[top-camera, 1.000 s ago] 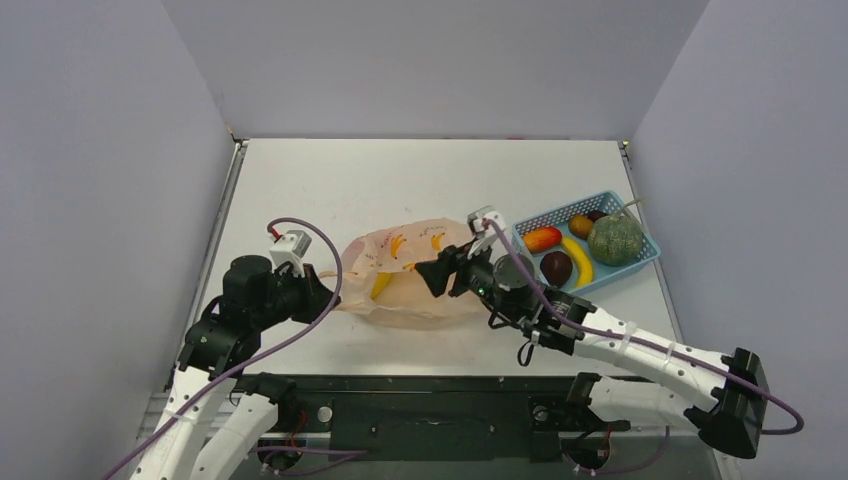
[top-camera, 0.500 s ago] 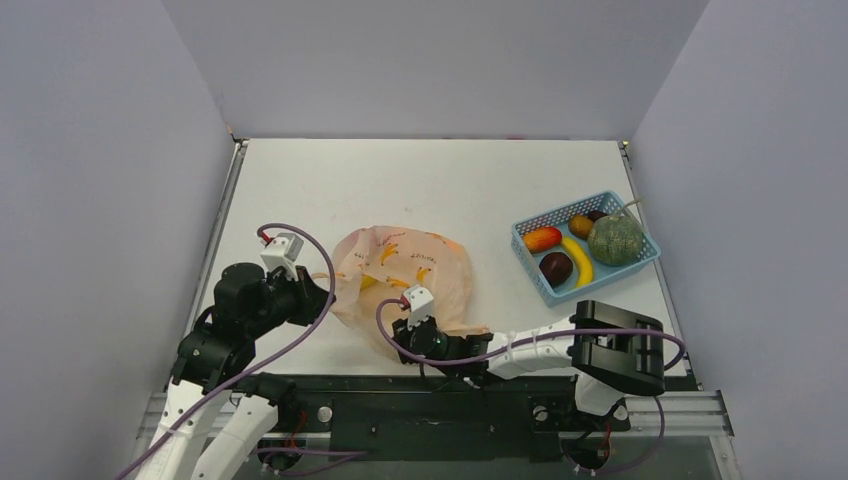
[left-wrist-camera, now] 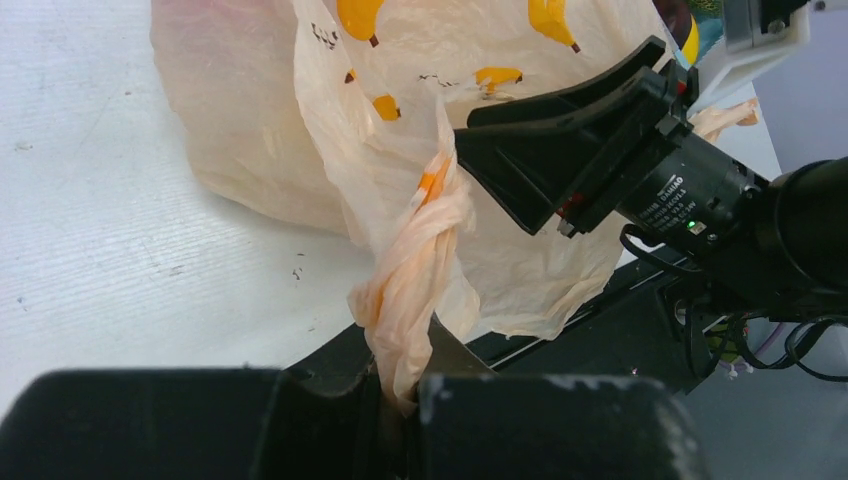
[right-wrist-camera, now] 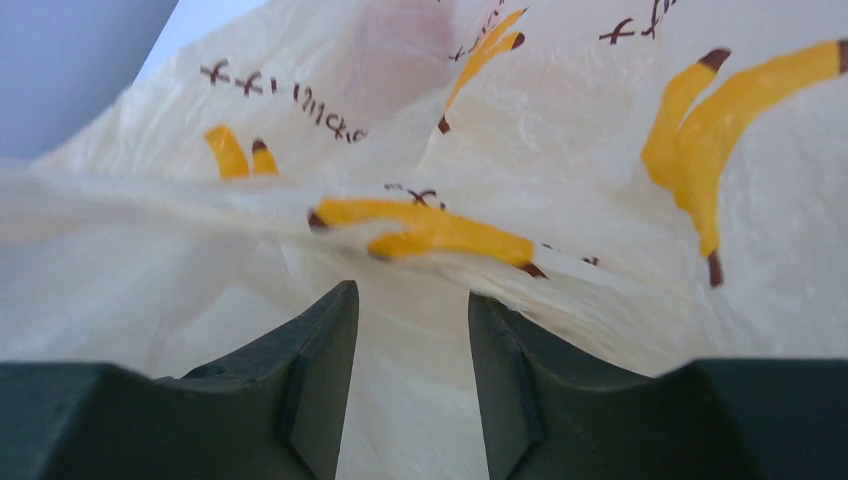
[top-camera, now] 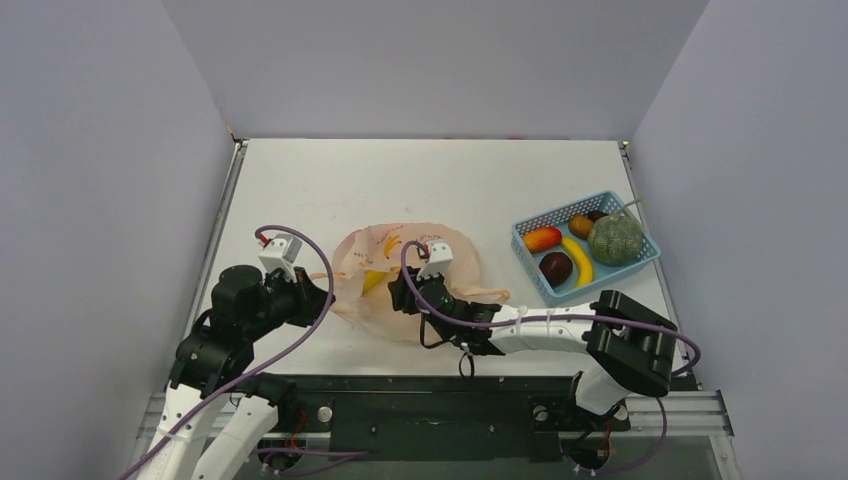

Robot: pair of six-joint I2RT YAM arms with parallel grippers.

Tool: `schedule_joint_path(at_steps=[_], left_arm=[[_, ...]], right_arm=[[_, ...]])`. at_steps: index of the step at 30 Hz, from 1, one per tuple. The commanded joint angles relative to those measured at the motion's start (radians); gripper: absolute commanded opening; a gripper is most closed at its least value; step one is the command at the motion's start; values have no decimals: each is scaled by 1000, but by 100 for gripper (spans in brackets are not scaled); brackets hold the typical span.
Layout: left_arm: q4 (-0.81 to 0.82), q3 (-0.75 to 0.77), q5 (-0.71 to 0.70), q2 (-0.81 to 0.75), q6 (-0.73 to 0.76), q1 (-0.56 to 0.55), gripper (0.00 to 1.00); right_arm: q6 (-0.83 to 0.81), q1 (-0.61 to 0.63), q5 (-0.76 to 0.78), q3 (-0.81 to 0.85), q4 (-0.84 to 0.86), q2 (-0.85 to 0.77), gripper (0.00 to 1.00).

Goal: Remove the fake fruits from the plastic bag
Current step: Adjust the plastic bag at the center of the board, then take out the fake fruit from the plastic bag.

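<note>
The plastic bag (top-camera: 440, 262) is peach-orange with printed bananas and lies crumpled mid-table. My left gripper (top-camera: 322, 298) is shut on the bag's twisted handle (left-wrist-camera: 420, 270) and holds it taut at the bag's left end. My right gripper (top-camera: 392, 291) is at the bag's open middle. Its fingers stand apart, with bag film (right-wrist-camera: 410, 200) right in front of and between them. A yellow shape (top-camera: 372, 282) shows through the bag; I cannot tell if it is a fruit. Fake fruits lie in the blue basket: the green melon (top-camera: 613, 240), mango (top-camera: 541, 239), banana (top-camera: 579, 263) and a maroon one (top-camera: 556, 267).
The light blue basket (top-camera: 528, 226) stands at the right, close to the table's right edge. My right arm (top-camera: 540, 328) is folded along the front edge, its elbow (top-camera: 630, 345) near the basket. The black base rail (top-camera: 430, 400) runs just below.
My right arm left the bag's right side, folded back to the front edge, then moved its gripper to the bag's open middle. The bag bunched up. My left gripper kept its hold.
</note>
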Motion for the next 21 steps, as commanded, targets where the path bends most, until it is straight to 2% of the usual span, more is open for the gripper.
schedule_joint_path(at_steps=[1, 6, 12, 16, 18, 21], left_arm=[[44, 9, 6, -1, 0, -2, 0], [45, 9, 14, 13, 2, -2, 0], [47, 9, 36, 41, 11, -4, 0], [49, 8, 39, 35, 11, -4, 0], [52, 7, 42, 37, 13, -3, 0], [52, 8, 55, 56, 16, -2, 0]], right_arm=[[88, -23, 45, 82, 44, 67, 43], [171, -69, 0, 183, 45, 192, 47], [193, -82, -19, 236, 93, 297, 50], [172, -93, -34, 290, 95, 366, 54], [136, -93, -38, 326, 95, 401, 59], [100, -94, 0, 421, 3, 463, 64]])
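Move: The plastic bag's middle lies about 4 cm ahead of the right gripper, 1 cm to its right and some 8 cm below. A bright yellow shape inside, apparently a fruit, sits 4 cm ahead and 5 cm left; the bag's loose handle lies level and 22 cm right, and the blue basket 12 cm ahead and 40 cm right. From the left gripper the bag's middle is about 9 cm ahead, 15 cm right and 18 cm below. Reach the right gripper forward and left into the bag, then let it sink as well, about 6 cm each way, tipping the fingers down slightly and spreading them wider so that the printed fold of the bag comes to lie across them. Keep the left gripper shut on the twisted handle, nearly still. ##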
